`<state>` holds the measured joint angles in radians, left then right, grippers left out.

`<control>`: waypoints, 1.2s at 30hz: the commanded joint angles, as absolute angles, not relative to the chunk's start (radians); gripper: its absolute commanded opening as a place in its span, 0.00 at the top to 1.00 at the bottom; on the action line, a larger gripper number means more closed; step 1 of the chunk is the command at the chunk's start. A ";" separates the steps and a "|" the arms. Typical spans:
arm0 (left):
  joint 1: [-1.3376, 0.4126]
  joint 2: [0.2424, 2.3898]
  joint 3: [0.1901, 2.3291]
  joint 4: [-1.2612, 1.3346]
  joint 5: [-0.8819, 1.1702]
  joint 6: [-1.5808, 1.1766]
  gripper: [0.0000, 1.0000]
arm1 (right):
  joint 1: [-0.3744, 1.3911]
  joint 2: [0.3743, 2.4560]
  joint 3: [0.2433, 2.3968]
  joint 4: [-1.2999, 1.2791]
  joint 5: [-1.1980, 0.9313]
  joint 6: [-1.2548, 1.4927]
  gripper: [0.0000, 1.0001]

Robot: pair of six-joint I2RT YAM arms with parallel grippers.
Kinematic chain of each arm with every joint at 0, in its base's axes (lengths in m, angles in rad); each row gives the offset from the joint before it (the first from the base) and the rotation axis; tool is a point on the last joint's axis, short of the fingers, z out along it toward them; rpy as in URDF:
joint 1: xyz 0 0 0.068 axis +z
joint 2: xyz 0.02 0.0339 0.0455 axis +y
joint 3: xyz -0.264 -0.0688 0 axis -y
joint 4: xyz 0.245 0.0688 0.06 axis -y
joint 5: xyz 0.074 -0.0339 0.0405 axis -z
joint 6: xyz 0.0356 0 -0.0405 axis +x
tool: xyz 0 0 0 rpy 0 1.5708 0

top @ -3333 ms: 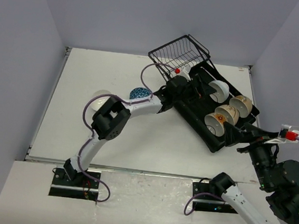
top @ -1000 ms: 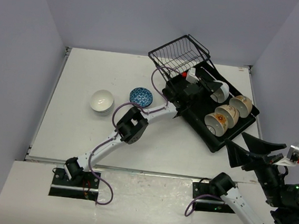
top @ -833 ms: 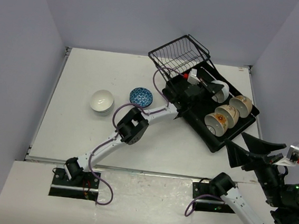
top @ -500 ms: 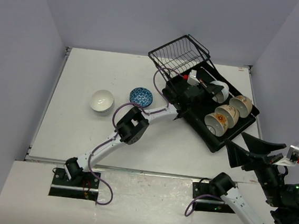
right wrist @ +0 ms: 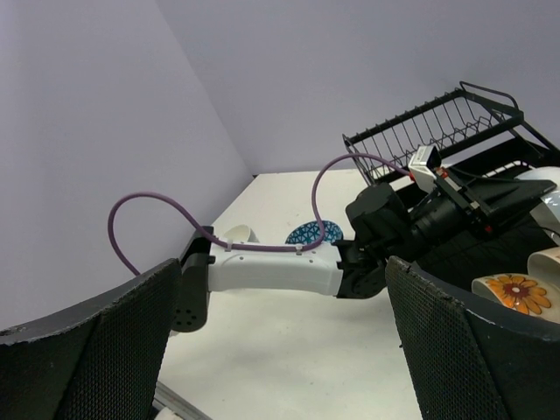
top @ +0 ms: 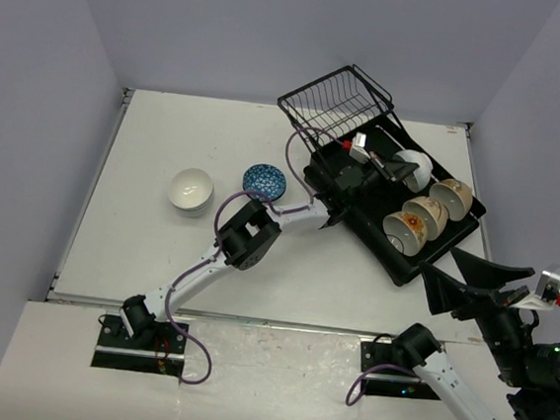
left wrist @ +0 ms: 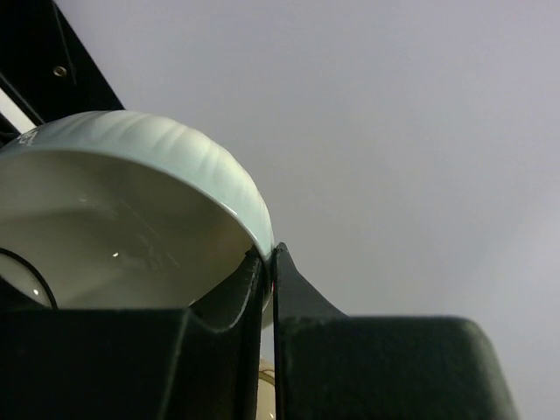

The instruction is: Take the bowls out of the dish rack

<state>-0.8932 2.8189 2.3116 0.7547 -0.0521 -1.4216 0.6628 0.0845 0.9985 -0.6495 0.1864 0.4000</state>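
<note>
My left gripper point(top: 393, 167) reaches into the black dish rack point(top: 364, 218) and is shut on the rim of a plain white bowl point(top: 415, 166). In the left wrist view the two fingers pinch that rim at the gripper point(left wrist: 268, 261), with the white bowl point(left wrist: 131, 192) filling the left side. Three cream bowls stand on edge further along the rack: a brown-rimmed one point(top: 453, 196), one behind it point(top: 427, 212) and a flower-patterned one point(top: 403, 229). My right gripper point(top: 477, 279) hangs open and empty off the rack's near right corner.
A white bowl point(top: 191, 190) and a blue-patterned bowl point(top: 264, 180) sit on the table left of the rack. The tilted wire basket point(top: 335, 101) stands at the rack's far end. The left arm point(right wrist: 280, 262) stretches across the right wrist view.
My left gripper has closed onto the white bowl's rim and the bowl has shifted slightly in the rack. The right arm has stayed still since one second ago.
</note>
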 commanded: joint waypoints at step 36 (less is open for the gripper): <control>-0.830 2.554 2.210 1.058 0.126 -1.258 1.00 | 0.669 0.143 1.029 -0.614 0.215 0.380 0.01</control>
<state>-0.8356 2.6534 2.1624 0.9581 0.0841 -1.2976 0.6628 0.1177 1.0061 -0.6422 0.1921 0.3950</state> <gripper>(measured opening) 0.030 0.987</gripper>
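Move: The left fingers already pinch the rim of the last white bowl in the rack. The white bowl stack it is bound for is about 55 cm to the left, 5 cm back and 14 cm below; the blue bowl lies some 36 cm left, level ahead and equally low. The flower bowl is about 13 cm back, straight behind and 10 cm lower. From the right hand, the white stack is roughly 30 cm ahead, 52 cm left and 35 cm below. Keeping its shut pinch on the white bowl's rim, the left hand lifts the bowl up off the rack's wire prong, about 9 cm in all, easing some 4 cm left towards the white stack. The rise nearly halts midway at about 3 cm, then quickens, while the fingertips tilt upward by some 15 degrees. ##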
